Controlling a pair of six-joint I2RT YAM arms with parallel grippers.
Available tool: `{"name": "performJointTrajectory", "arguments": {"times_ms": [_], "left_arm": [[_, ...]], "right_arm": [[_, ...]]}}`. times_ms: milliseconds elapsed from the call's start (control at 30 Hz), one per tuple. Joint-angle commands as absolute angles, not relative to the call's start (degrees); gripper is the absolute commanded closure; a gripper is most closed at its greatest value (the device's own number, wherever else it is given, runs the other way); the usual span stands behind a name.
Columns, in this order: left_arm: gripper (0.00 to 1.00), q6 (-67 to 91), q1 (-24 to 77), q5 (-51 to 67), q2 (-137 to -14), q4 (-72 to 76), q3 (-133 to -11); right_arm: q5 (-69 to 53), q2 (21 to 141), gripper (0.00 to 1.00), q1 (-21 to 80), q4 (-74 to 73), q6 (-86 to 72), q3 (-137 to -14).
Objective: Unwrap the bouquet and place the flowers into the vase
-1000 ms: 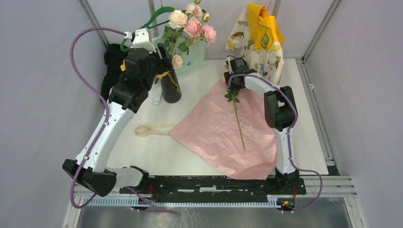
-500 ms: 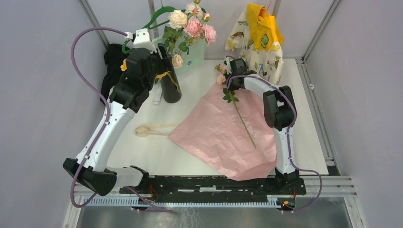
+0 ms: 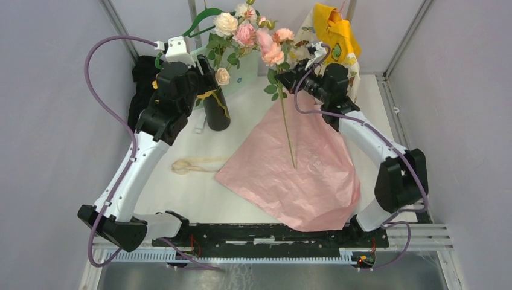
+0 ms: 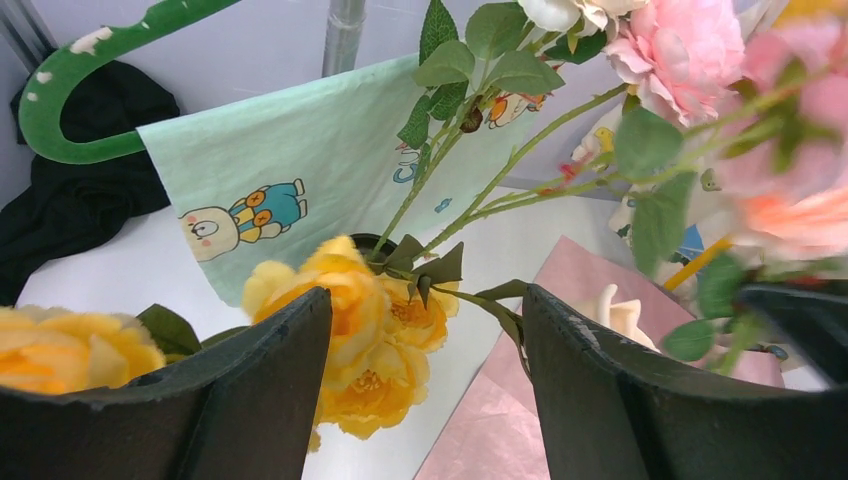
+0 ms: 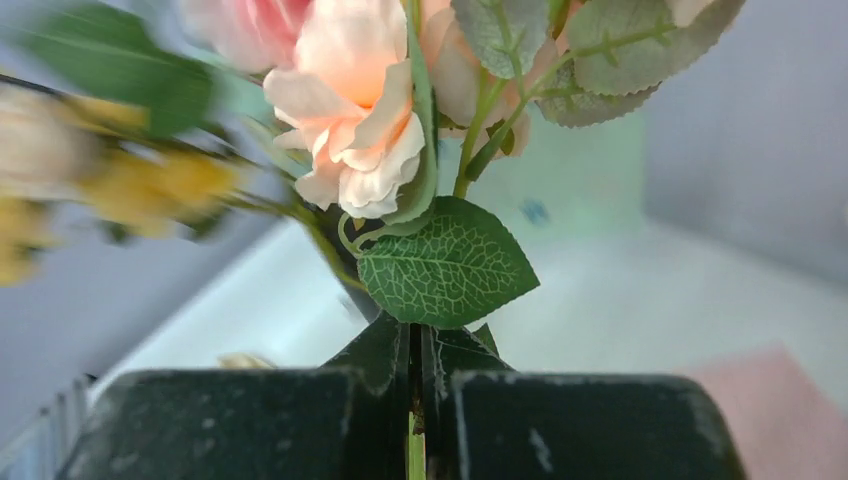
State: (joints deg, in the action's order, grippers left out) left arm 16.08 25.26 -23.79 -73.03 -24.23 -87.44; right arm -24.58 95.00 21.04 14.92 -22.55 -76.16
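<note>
The black vase [image 3: 217, 113] stands at the back left and holds several flowers [image 3: 236, 31], pink and cream roses on leafy stems. My left gripper [image 3: 207, 71] hovers open just left of the vase mouth; in the left wrist view [image 4: 425, 385] yellow roses [image 4: 360, 330] hang between its fingers, ungripped. My right gripper [image 3: 291, 80] is shut on the green stem [image 5: 414, 445] of a peach-pink rose [image 3: 275, 53], held upright in the air right of the vase, with the stem's end dangling over the paper. The bouquet is undone, and its pink paper [image 3: 302, 175] lies flat.
A beige ribbon [image 3: 190, 164] lies left of the paper. A black cloth bundle [image 3: 142, 81], a green hanger [image 3: 202, 17] and a mint printed cloth [image 3: 249, 67] are behind the vase. A yellow printed garment [image 3: 331, 39] hangs at the back right.
My right gripper shut on the rose stem, lifted it off the pink paper and swung it upright, up and toward the back. The left arm has stayed put.
</note>
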Motion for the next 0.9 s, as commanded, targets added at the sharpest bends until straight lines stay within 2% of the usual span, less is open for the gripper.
{"name": "performJointTrajectory", "arguments": {"times_ms": [0, 200, 300, 467, 867], "left_arm": [[0.24, 17.5, 25.7, -24.0, -69.7, -22.7, -89.7], [0.23, 18.0, 25.6, -24.5, -67.6, -23.1, -89.3], [0.23, 18.0, 25.7, -25.1, -66.3, -23.2, -89.0], [0.23, 18.4, 25.8, -26.3, -63.9, -23.2, -88.5], [0.23, 17.0, 25.8, -31.6, -62.5, -21.9, -86.1]], "right_arm": [[-32.4, 88.3, 1.0, 24.6, 49.5, -32.4, -71.9], [-32.1, 88.8, 1.0, 29.2, 68.1, -38.8, -72.8], [-31.5, 90.2, 1.0, 30.9, 71.9, -38.3, -75.6], [-30.6, 95.8, 1.0, 32.7, 71.9, -36.6, -84.7], [-29.3, 115.5, 1.0, 33.0, 65.8, -36.2, -116.0]]}}
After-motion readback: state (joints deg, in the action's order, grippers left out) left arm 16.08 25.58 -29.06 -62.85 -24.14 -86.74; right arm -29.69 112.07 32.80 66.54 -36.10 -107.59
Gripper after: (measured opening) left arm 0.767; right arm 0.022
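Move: Some 22 cm to the left of the right hand, which already holds the peach rose, stands the vase, about 3 cm farther out and with its middle roughly 19 cm lower. The pink and white blooms rising from the vase are nearer, about 12 cm left, 8 cm ahead and 8 cm above. From the left hand the vase lies about 10 cm ahead, level sideways and 29 cm below, with the yellow roses 5 cm ahead, 2 cm left and 9 cm below. Hoisting the peach rose, its stem still pinched in shut fingers, the right hand climbs fast by about 27 cm while moving left and back, then edges forward again. The wrist tips the fingers up some 50 degrees, pointing left and upward, to bring the stem upright. The open left hand backs up, rises and shifts left from the yellow roses, about 8 cm in all. ##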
